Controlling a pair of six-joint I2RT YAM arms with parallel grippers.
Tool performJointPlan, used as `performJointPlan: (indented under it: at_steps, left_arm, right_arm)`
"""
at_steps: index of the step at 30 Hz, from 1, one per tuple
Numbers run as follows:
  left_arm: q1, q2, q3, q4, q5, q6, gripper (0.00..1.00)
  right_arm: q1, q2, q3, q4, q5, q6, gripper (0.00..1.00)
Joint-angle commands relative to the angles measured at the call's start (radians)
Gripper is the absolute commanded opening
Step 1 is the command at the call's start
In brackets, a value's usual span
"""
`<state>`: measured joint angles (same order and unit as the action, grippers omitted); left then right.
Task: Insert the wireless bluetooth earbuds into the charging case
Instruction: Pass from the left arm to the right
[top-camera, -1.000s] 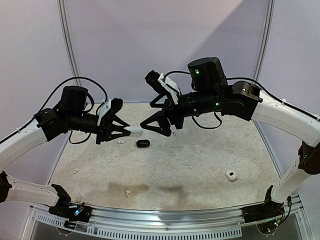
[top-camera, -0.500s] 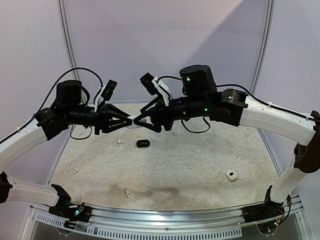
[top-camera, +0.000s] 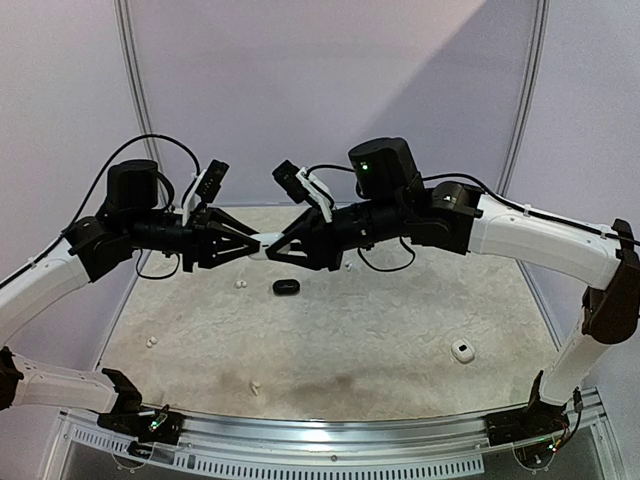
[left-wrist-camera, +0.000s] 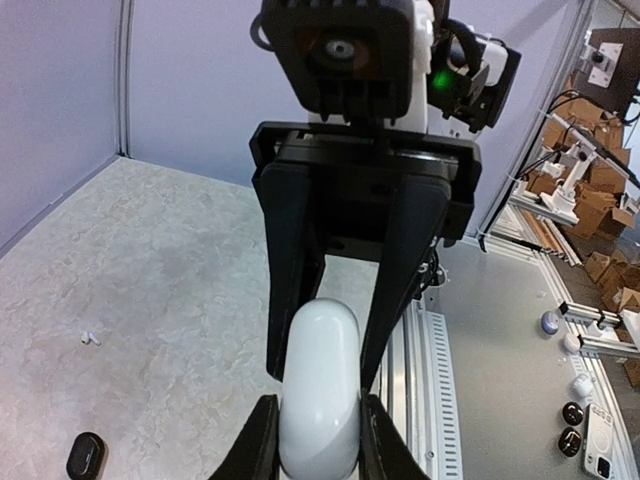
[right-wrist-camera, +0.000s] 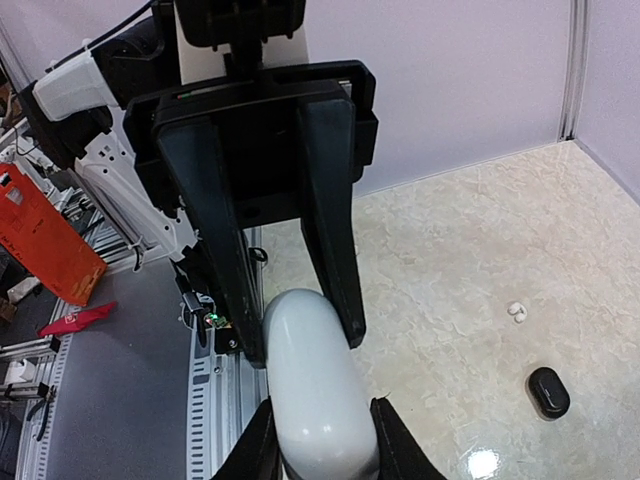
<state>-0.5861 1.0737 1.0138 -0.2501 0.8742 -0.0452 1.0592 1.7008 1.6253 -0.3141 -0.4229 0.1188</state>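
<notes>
A closed white charging case (top-camera: 262, 243) hangs in mid-air above the back of the table, gripped from both ends. My left gripper (top-camera: 254, 243) is shut on its left end; in the left wrist view the case (left-wrist-camera: 320, 390) sits between that gripper's (left-wrist-camera: 320, 448) fingers. My right gripper (top-camera: 273, 245) is shut on the other end, and the case (right-wrist-camera: 315, 400) fills the gap in that gripper (right-wrist-camera: 320, 452). Tiny white earbuds lie on the table: one (top-camera: 240, 284) under the left gripper, one (top-camera: 152, 341) at the left, one (top-camera: 254, 385) near the front.
A black oval case (top-camera: 286, 287) lies on the table below the grippers, also seen in the wrist views (left-wrist-camera: 86, 455) (right-wrist-camera: 549, 392). A white case (top-camera: 462, 350) sits at the right. The table's metal front rail (top-camera: 330, 440) runs between the arm bases.
My right gripper has moved left to the white case and closed its wide-open jaws onto its free end. The left gripper turned and lifted slightly, still holding the case.
</notes>
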Motion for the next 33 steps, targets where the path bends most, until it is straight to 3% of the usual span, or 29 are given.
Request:
performJointPlan:
  at_steps: [1, 4, 5, 8, 10, 12, 16, 20, 23, 25, 29, 33]
  left_arm:
    - [0.0, -0.009, -0.001, 0.003, 0.004, 0.008, 0.0]
    - [0.0, -0.007, -0.004, 0.003, 0.002, 0.013, 0.0]
    - [0.0, -0.009, -0.003, -0.002, 0.001, 0.015, 0.12]
    - [0.0, -0.02, 0.009, -0.057, -0.031, 0.126, 0.69]
    - [0.0, -0.055, 0.015, -0.114, -0.095, 0.297, 0.83]
    - [-0.001, -0.114, -0.009, -0.11, -0.199, 0.49, 0.88]
    - [-0.014, -0.215, -0.117, 0.05, -0.377, 0.925, 0.9]
    - [-0.06, -0.25, -0.318, 0.427, -0.507, 1.369, 0.9]
    - [-0.072, -0.201, -0.456, 0.712, -0.495, 1.75, 0.91]
    - [-0.073, -0.143, -0.499, 0.869, -0.487, 1.85, 0.91]
    - [-0.084, -0.046, -0.516, 1.094, -0.536, 1.864, 0.91]
    - [-0.096, -0.032, -0.524, 1.139, -0.582, 1.857, 0.87]
  right_arm:
    - [-0.006, 0.007, 0.017, -0.003, -0.003, -0.002, 0.13]
    - [-0.006, 0.004, 0.021, -0.003, -0.008, -0.008, 0.0]
    - [-0.006, 0.002, 0.02, -0.002, -0.01, -0.01, 0.0]
    - [-0.007, -0.011, 0.016, 0.002, -0.007, -0.012, 0.0]
    - [-0.014, -0.02, 0.018, -0.003, 0.0, 0.006, 0.0]
    - [-0.023, -0.022, 0.02, -0.011, 0.003, 0.04, 0.0]
    - [-0.033, -0.025, 0.028, -0.026, 0.022, 0.114, 0.0]
    - [-0.034, -0.004, 0.05, 0.016, 0.01, 0.221, 0.0]
    - [-0.038, 0.042, 0.112, -0.005, -0.022, 0.321, 0.0]
    - [-0.042, 0.067, 0.146, -0.001, -0.055, 0.382, 0.0]
    - [-0.046, 0.11, 0.183, -0.025, -0.097, 0.46, 0.0]
    - [-0.056, 0.126, 0.19, -0.038, -0.091, 0.49, 0.0]
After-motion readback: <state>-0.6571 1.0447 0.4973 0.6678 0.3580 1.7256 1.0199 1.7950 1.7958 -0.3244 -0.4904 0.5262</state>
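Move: Some 2 cm to the left hand's right, level with its fingertips, is the middle of the white charging case; it lies about 2 cm to the right hand's left, and both grippers already hold it. On the table some 32 cm below, the black case is about 18 cm ahead of the left hand and 2 cm to its right; a pair of white earbuds lies about 19 cm ahead and 10 cm to its left. Opening wide, the left fingers release the white charging case and the hand backs off about 4 cm to the left. It then swings forward and dips below the case, rising slightly at the end, while rolling some 115 degrees about its finger line, upper side back towards the base. The right hand keeps its pinch, easing forward, then lifting and drifting slightly left, its upper side rolling forward. ##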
